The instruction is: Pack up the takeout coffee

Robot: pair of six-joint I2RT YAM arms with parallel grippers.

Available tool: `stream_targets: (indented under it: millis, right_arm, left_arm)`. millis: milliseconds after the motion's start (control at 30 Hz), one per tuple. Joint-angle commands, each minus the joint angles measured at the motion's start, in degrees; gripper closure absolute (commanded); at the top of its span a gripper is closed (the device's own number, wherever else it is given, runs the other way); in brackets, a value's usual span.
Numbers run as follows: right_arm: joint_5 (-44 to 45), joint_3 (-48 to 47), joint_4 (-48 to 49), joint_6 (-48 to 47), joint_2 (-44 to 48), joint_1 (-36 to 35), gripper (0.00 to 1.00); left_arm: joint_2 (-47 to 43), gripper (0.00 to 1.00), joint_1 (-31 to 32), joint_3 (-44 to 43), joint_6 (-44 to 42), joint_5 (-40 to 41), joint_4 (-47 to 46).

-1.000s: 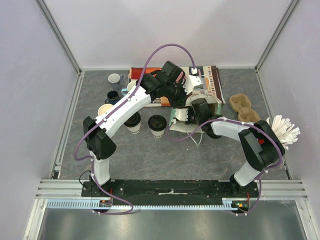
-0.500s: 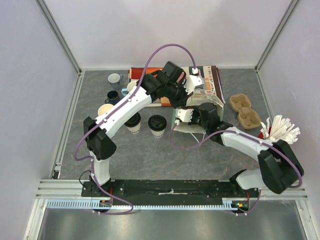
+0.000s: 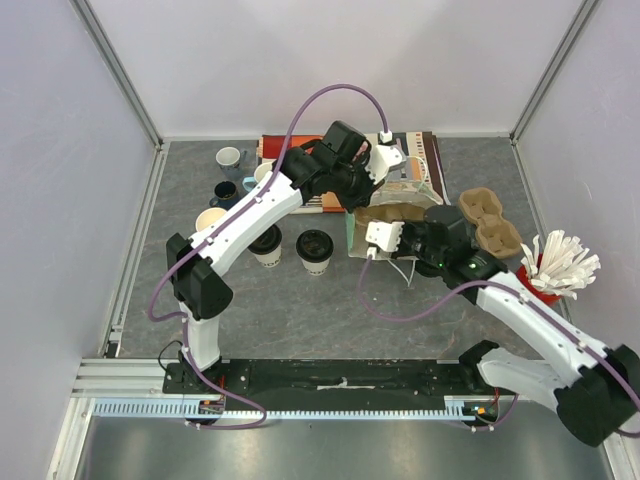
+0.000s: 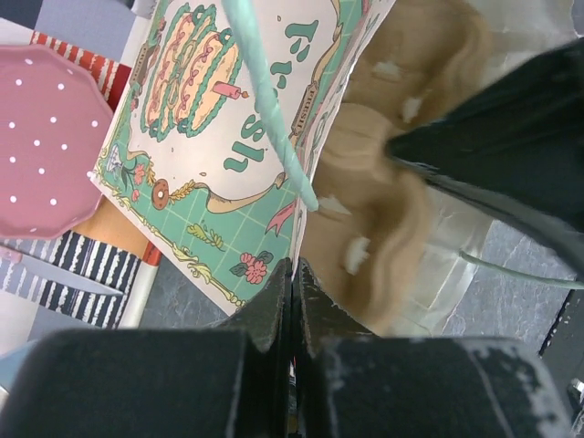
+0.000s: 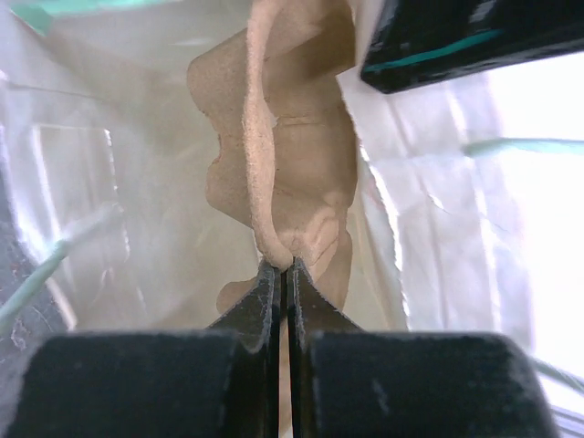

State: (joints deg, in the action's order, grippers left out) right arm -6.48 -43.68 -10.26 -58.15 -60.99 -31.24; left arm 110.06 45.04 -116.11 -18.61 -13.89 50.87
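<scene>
Two takeout coffee cups with black lids stand on the table left of the printed paper bag. My left gripper is shut on the bag's edge and holds its mouth apart. My right gripper is shut on the rim of a brown pulp cup carrier, which sits inside the bag's white interior. From above, the carrier shows in the bag's mouth, just beyond the right wrist. In the left wrist view the carrier lies beside a dark right finger.
Several small mugs and an unlidded cup stand at the back left. More pulp carriers lie right of the bag. A red cup of white sticks stands at the far right. A striped cloth lies under the bag.
The right arm's elbow has swung out to the right and stretched toward the bag. Its jaws have shut on the carrier, which now shows in the bag's mouth. The left arm holds still.
</scene>
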Motion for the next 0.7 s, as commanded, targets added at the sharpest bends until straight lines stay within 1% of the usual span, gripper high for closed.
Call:
stream_targets:
  millis: [0, 133, 300, 567, 667]
  right_arm:
    - [-7.83, -5.09, -8.44, 1.46, 7.19, -0.22, 1.0]
    - [-11.09, -8.25, -14.07, 1.81, 10.19, -0.13, 1.0]
    - [-12.06, -14.76, -21.89, 1.72, 11.77, -0.13, 1.0]
    - [-14.88, -21.88, -23.22, 3.04, 16.95, -0.22, 1.0]
    - [-13.56, -23.9, -23.84, 3.39, 18.8, -0.13, 1.0]
  left_arm:
    - [-0.46, 0.98, -1.18, -2.89, 3.75, 1.58, -1.92]
    - [-0.02, 0.98, -1.88, -4.2, 5.42, 1.5, -1.83]
    - [-0.55, 0.98, -2.76, -6.05, 8.85, -1.22, 0.1]
    - [-3.53, 0.98, -2.76, -5.53, 13.51, -4.82, 3.62]
    - [-5.02, 0.98, -2.76, -5.0, 14.65, -6.93, 3.62]
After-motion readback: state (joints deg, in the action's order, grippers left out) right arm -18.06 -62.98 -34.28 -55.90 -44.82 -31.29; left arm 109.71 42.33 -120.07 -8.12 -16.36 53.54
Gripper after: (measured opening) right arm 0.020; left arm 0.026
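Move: The right hand, already pinching the cup carrier inside the paper bag, has the bag's middle about 4 cm ahead and 8 cm below. The nearest lidded cup stands some 19 cm to the left, 4 cm back and 13 cm lower; a second carrier lies roughly 19 cm to the right, 3 cm ahead and 18 cm below. From the left hand, still shut on the rim, the bag's middle is about 9 cm right, 1 cm back and 12 cm down. Draw the right hand up some 15 cm and back about 8 cm, keeping the pinch on the carrier's edge, to bring it out through the bag's mouth; let the wrist roll left side up and turn slightly counter-clockwise on the way. Keep the left fingers shut on the rim and ease that hand up 2 to 3 cm, swinging it a little counter-clockwise. ##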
